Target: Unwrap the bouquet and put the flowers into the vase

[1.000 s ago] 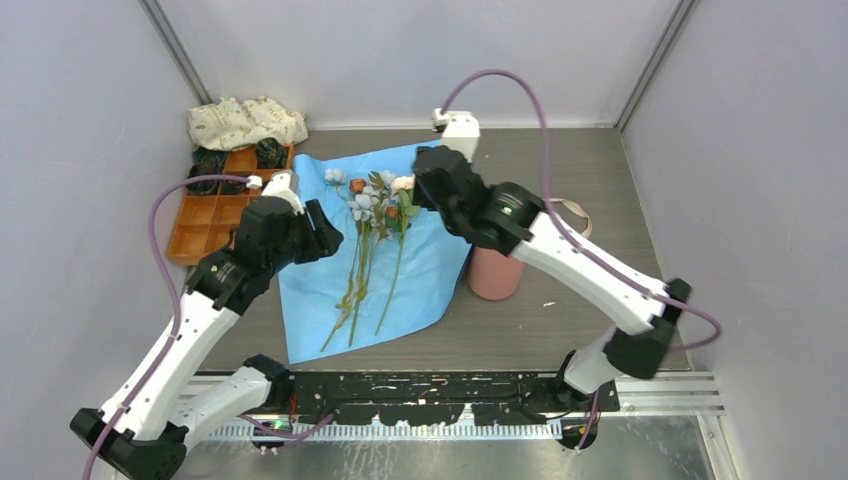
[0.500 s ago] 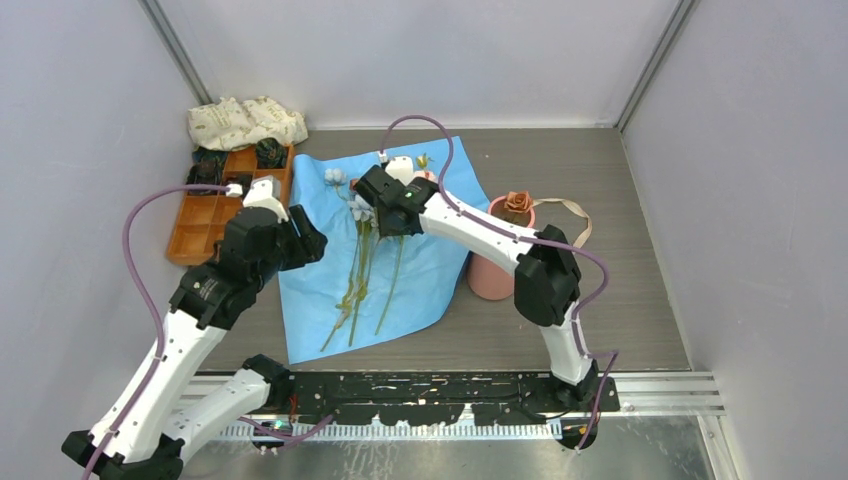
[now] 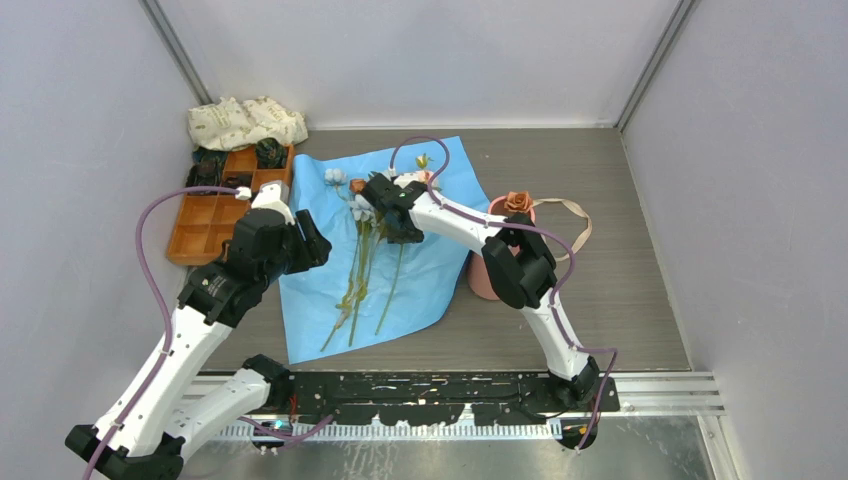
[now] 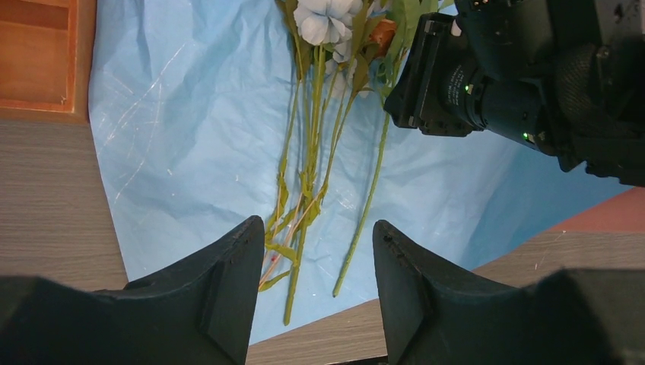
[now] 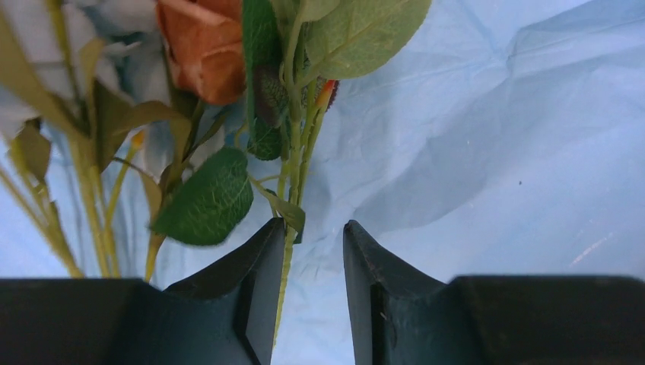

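The bouquet is unwrapped: its light blue paper [image 3: 420, 275] lies flat on the table with the flowers [image 3: 358, 275] on it, stems toward me. My right gripper [image 3: 398, 232] is down at the flower heads. In the right wrist view its jaws [image 5: 313, 236] stand a narrow gap apart, and one green stem [image 5: 293, 190] runs between them against the left finger, below an orange-brown rose [image 5: 201, 46]. My left gripper [image 3: 310, 240] hovers open over the paper's left side, its jaws [image 4: 316, 243] empty above the stem ends [image 4: 304, 228]. The salmon-pink vase [image 3: 488, 280] stands right of the paper and holds one orange-brown rose [image 3: 517, 202].
An orange compartment tray [image 3: 205, 225] with dark items sits at the back left, with a cream patterned cloth [image 3: 245, 122] behind it. A beige ribbon [image 3: 572, 212] lies right of the vase. Grey walls close in on both sides and at the back.
My right arm came down onto the flower heads, and its jaws narrowed. The rose in the vase came into view. My left arm shifted slightly.
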`<state>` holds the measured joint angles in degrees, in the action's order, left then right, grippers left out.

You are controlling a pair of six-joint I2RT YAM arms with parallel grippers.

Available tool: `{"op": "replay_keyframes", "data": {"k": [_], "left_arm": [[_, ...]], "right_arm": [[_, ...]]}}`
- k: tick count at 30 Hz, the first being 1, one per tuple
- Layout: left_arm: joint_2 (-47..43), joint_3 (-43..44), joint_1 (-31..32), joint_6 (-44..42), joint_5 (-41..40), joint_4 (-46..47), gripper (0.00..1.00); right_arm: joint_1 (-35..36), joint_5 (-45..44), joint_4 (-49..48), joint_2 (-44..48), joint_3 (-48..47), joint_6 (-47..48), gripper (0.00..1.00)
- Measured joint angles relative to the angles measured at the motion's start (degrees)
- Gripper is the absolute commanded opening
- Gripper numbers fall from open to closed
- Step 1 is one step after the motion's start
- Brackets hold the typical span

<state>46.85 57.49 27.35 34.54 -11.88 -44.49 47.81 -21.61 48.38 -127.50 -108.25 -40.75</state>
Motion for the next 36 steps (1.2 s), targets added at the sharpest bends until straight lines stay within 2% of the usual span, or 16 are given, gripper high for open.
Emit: {"op": "replay_keyframes", "data": {"k": [17,19,22,24,30,36], "left_arm": [[0.3,-1.4,0.0,0.5,0.5,0.1,0.55],[0.3,-1.5,0.0,0.6,0.5,0.1,0.55],[0.3,-1.6,0.0,0.8,0.5,0.1,0.55],[0.3,-1.6,0.0,0.8,0.5,0.1,0.55],[0.3,-1.6,0.0,0.8,0.5,0.1,0.55],[0.3,-1.9,0.0,1.0,0.6,0.1,0.55]], "right_arm": [[-3.7,3.9,-3.1,-5.7,-4.5,-0.5,0.38],[-3.7,4.4,-3.3,-6.8,-5.2,-0.7,0.32],[-3.7,5.2,-3.5,-8.0,-6.0,-1.1,0.09],[-3.7,5.6,-3.7,-8.2,-6.2,-1.5,0.01],[-3.6,5.8,-4.6,-7.6,-5.1,-2.5,0.01],[-2.6,4.1,-3.8,-1.2,0.8,-2.8,0.01]]}}
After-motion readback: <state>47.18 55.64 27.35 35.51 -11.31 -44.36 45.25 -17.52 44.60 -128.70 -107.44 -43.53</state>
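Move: The right hand goes for the pink rose stem just below its leaves, about 3 cm ahead, 1 cm to the left and 4 cm below. The pink blooms lie some 16 cm ahead and 1 cm to the right, the blue flower heads roughly 10 cm ahead and 9 cm to the left, all on the paper. The vase stands about 17 cm to the right and 7 cm back. From the high left hand, that grip spot is about 15 cm ahead, 16 cm to the right and 23 cm down. The right hand, fingers part open and pointing steeply down, sinks and reaches forward about 3.5 cm each way, easing slightly left over the pink rose stem, then shuts its fingertips on the stem just below the leaves. With the stem pinched, it draws back and rises, about 2 cm each, edging a centimetre to the right away from the blue flowers. ##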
